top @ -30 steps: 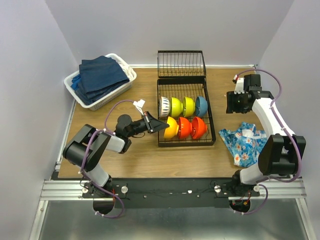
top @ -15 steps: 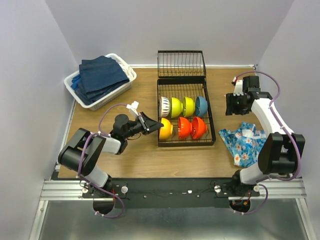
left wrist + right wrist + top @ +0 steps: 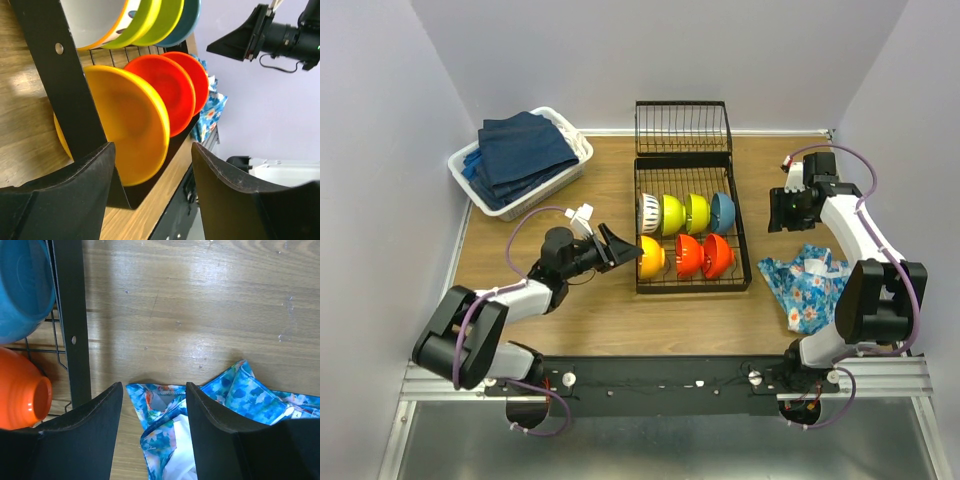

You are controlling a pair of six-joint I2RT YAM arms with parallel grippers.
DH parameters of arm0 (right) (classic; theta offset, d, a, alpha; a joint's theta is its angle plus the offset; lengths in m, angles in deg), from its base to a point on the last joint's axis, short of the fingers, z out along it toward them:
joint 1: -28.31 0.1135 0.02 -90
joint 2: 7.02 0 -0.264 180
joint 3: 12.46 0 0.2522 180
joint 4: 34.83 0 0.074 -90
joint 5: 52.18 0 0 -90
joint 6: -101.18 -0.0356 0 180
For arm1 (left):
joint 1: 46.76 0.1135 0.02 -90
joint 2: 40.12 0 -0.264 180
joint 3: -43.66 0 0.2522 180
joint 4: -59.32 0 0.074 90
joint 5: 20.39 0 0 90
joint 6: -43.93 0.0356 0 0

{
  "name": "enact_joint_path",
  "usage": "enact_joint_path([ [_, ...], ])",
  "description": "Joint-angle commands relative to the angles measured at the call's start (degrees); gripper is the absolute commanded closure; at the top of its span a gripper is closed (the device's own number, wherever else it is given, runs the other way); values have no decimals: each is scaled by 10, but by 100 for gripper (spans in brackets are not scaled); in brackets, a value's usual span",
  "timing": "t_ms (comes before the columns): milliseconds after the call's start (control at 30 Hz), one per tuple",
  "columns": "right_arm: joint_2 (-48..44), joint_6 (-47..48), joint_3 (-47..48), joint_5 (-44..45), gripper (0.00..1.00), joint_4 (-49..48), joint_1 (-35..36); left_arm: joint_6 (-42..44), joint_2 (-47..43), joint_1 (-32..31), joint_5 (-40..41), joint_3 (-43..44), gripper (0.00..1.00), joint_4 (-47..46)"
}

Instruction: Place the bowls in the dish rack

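The black wire dish rack holds all the bowls on edge. Its back row has a white ribbed bowl, two lime-yellow bowls and a blue bowl. The front row has an orange-yellow bowl and two red-orange bowls. My left gripper is open just left of the rack. The left wrist view shows its jaws spread apart, with the orange-yellow bowl free beyond them. My right gripper is open and empty to the right of the rack.
A floral blue cloth lies crumpled at the right, and in the right wrist view the cloth sits below my right gripper. A white basket of navy towels stands at the back left. The rack's smaller hinged section stands behind it.
My left gripper has opened beside the orange-yellow bowl in the rack's front row and drawn back to the left. The right arm has barely moved.
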Motion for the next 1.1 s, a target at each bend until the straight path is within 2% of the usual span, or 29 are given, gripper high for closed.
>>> enact_joint_path([
  [0, -21, -15, -4, -19, 39, -9, -3, 89, -63, 12, -3, 20, 28, 126],
  [100, -36, -23, -13, -23, 37, -11, -3, 144, -96, 32, -29, 33, 26, 201],
  [167, -47, -29, -16, -23, 32, -16, -3, 181, -119, 50, -48, 44, 24, 266],
  [200, -52, -38, -18, -16, 28, -17, -3, 238, -129, 56, -54, 62, 7, 290],
  [233, -58, -44, -20, -11, 7, -21, -4, 274, -141, 62, -56, 71, 1, 316],
  [267, -69, -50, -21, -5, 0, -28, -3, 305, -171, 72, -31, 79, 1, 366],
  [300, -74, -59, -23, 3, 0, -30, -3, 367, -186, 76, -16, 88, 1, 383],
  [400, -96, -97, -29, 38, 0, -53, -3, 474, -220, 90, 28, 129, 1, 454],
  [433, -100, -108, -28, 52, 0, -57, -3, 541, -218, 90, 48, 144, 1, 477],
  [467, -104, -117, -27, 68, 0, -65, -3, 567, -211, 90, 77, 160, 1, 521],
  [567, -116, -138, -8, 114, 0, -60, -4, 650, -185, 96, 188, 217, 1, 568],
  [600, -115, -151, 3, 117, 0, -53, -4, 664, -179, 98, 248, 237, 1, 572],
  [733, -117, -174, 69, 101, 0, -18, -3, 696, -152, 139, 298, 266, 1, 553],
  [867, -121, -195, 112, 98, 0, 8, -3, 676, -104, 172, 286, 305, 1, 560],
  [1067, -154, -182, 89, 79, 0, 3, -3, 611, -44, 186, 269, 374, 1, 590],
])
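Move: The racked yellow bowl sits about 7 cm right of the open left hand, 1 back and 5 below; the nearest red bowl is 11 cm farther right of it, the striped bowl some 12 cm beyond it. The laundry basket lies 30 cm left of that hand, 27 ahead. From the right hand, the yellow bowl is roughly 37 cm left, 14 back; the blue bowl, 16 left, 1 back; the floral cloth, 8 right, 23 back. Left hand swings 20 cm left and 11 forward from the yellow bowl, right rises 15, both opening wide. ##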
